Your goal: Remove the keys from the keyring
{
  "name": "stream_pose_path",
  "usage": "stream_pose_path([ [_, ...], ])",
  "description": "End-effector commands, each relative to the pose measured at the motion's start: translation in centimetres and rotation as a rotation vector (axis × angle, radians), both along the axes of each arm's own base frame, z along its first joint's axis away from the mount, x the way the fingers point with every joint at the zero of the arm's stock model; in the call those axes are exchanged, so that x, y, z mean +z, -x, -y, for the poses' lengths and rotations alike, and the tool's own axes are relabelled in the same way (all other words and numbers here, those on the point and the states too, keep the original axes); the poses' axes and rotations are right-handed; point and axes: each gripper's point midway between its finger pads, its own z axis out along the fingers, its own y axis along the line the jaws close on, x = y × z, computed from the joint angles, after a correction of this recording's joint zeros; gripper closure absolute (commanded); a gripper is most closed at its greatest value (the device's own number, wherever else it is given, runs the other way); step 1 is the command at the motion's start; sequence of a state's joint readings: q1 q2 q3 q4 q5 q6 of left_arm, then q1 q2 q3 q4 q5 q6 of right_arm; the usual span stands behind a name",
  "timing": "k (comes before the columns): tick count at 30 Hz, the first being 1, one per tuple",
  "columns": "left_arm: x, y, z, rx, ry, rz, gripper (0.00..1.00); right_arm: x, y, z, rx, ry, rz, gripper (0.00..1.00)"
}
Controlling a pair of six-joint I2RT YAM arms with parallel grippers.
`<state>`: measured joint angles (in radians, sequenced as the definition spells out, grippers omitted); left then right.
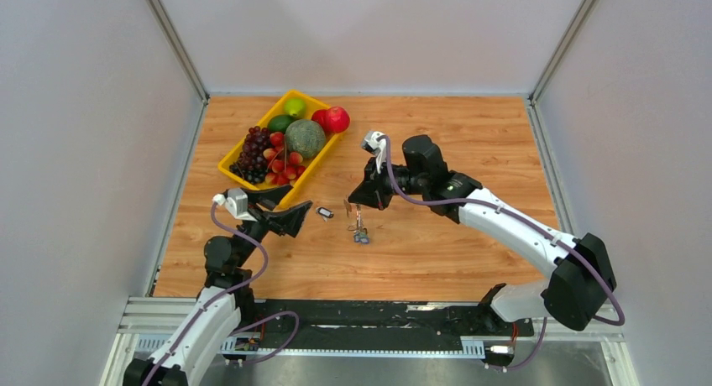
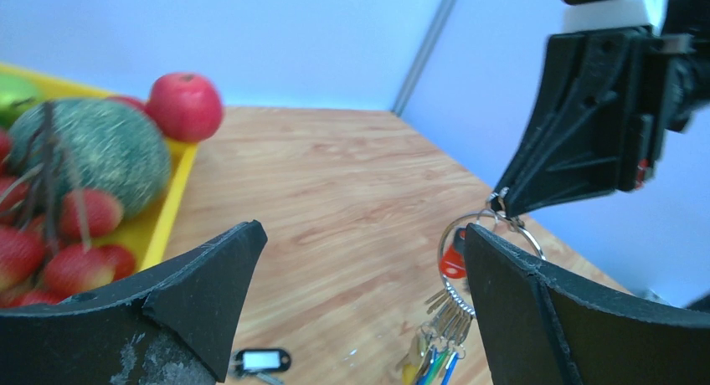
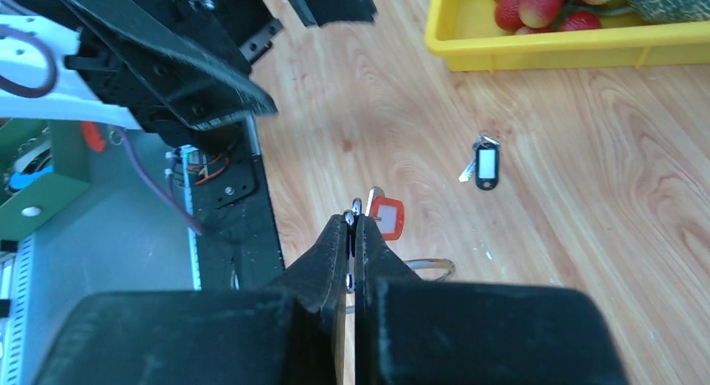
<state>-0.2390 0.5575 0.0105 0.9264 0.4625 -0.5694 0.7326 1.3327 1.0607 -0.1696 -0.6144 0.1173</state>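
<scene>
My right gripper (image 1: 359,203) is shut on the top of the thin silver keyring (image 1: 358,211) and holds it above the table. The keys (image 1: 360,233) hang from the ring. In the left wrist view the keyring (image 2: 445,244) carries a red tag (image 2: 453,264), and silver keys (image 2: 442,311) with yellow, green and blue tags dangle below. My left gripper (image 2: 362,230) is open, and its right finger (image 2: 536,301) is some way to the left of the ring. In the right wrist view the shut gripper (image 3: 355,226) pinches the ring beside the red tag (image 3: 387,218).
A single key with a black tag (image 1: 324,212) lies on the wooden table between the grippers; it also shows in the right wrist view (image 3: 486,166). A yellow fruit tray (image 1: 312,169) stands at the back left. White walls enclose the table.
</scene>
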Motion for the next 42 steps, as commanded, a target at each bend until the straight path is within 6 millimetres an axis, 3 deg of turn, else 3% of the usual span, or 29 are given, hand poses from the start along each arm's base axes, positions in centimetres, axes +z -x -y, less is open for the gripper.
stream_pose_path([
  [1,-1.5,2.6,3.0,-0.168,-0.111,0.098,0.1,2.7,2.3,-0.1,0.093,-0.074,0.003,1.0],
  [8,-2.5,4.0,7.3,-0.347,-0.254,0.141,0.15,3.1,3.2,-0.1,0.138,-0.085,-0.012,1.0],
  [17,-2.8,4.8,8.1,-0.38,-0.297,0.171,0.2,3.5,4.6,-0.4,0.227,-0.102,-0.046,1.0],
  [21,-2.7,5.3,8.5,-0.416,-0.308,0.189,0.31,3.2,4.6,-0.5,0.237,-0.098,-0.061,1.0],
  [37,-3.0,6.5,9.8,-0.498,-0.328,0.204,0.32,2.0,5.4,-2.1,0.284,-0.067,-0.08,1.0],
  [39,-3.0,6.6,10.0,-0.51,-0.333,0.205,0.35,1.9,5.4,-2.2,0.283,-0.065,-0.08,1.0],
  [42,-3.1,6.8,10.2,-0.526,-0.342,0.209,0.47,1.9,5.5,-2.3,0.286,-0.064,-0.081,1.0],
])
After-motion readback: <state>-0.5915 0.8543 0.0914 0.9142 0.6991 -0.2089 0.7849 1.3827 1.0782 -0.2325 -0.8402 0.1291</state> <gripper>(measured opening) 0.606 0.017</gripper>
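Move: The red key tag hangs from the keyring just under the right fingertips, some 11 cm to the left hand's right, 2 cm back and 5 cm lower. The bunch of other keys hangs about 7 cm below the tag and 2 cm farther back. The black key fob lies on the table some 6 cm ahead of the left hand, 4 cm right and 21 cm below. From the right hand, the left gripper is about 12 cm left, 1 cm ahead, roughly level. Sweeping right, back and down, fast at first and then creeping, the left hand covers about 12 cm to the red tag, turning clockwise some 30 degrees and rolling its left side up, its fingers narrowing to about two thirds open. The right, still pinching the keyring, draws it back about 5.5 cm, turning counter-clockwise, then eases slightly left and down towards the left gripper. ##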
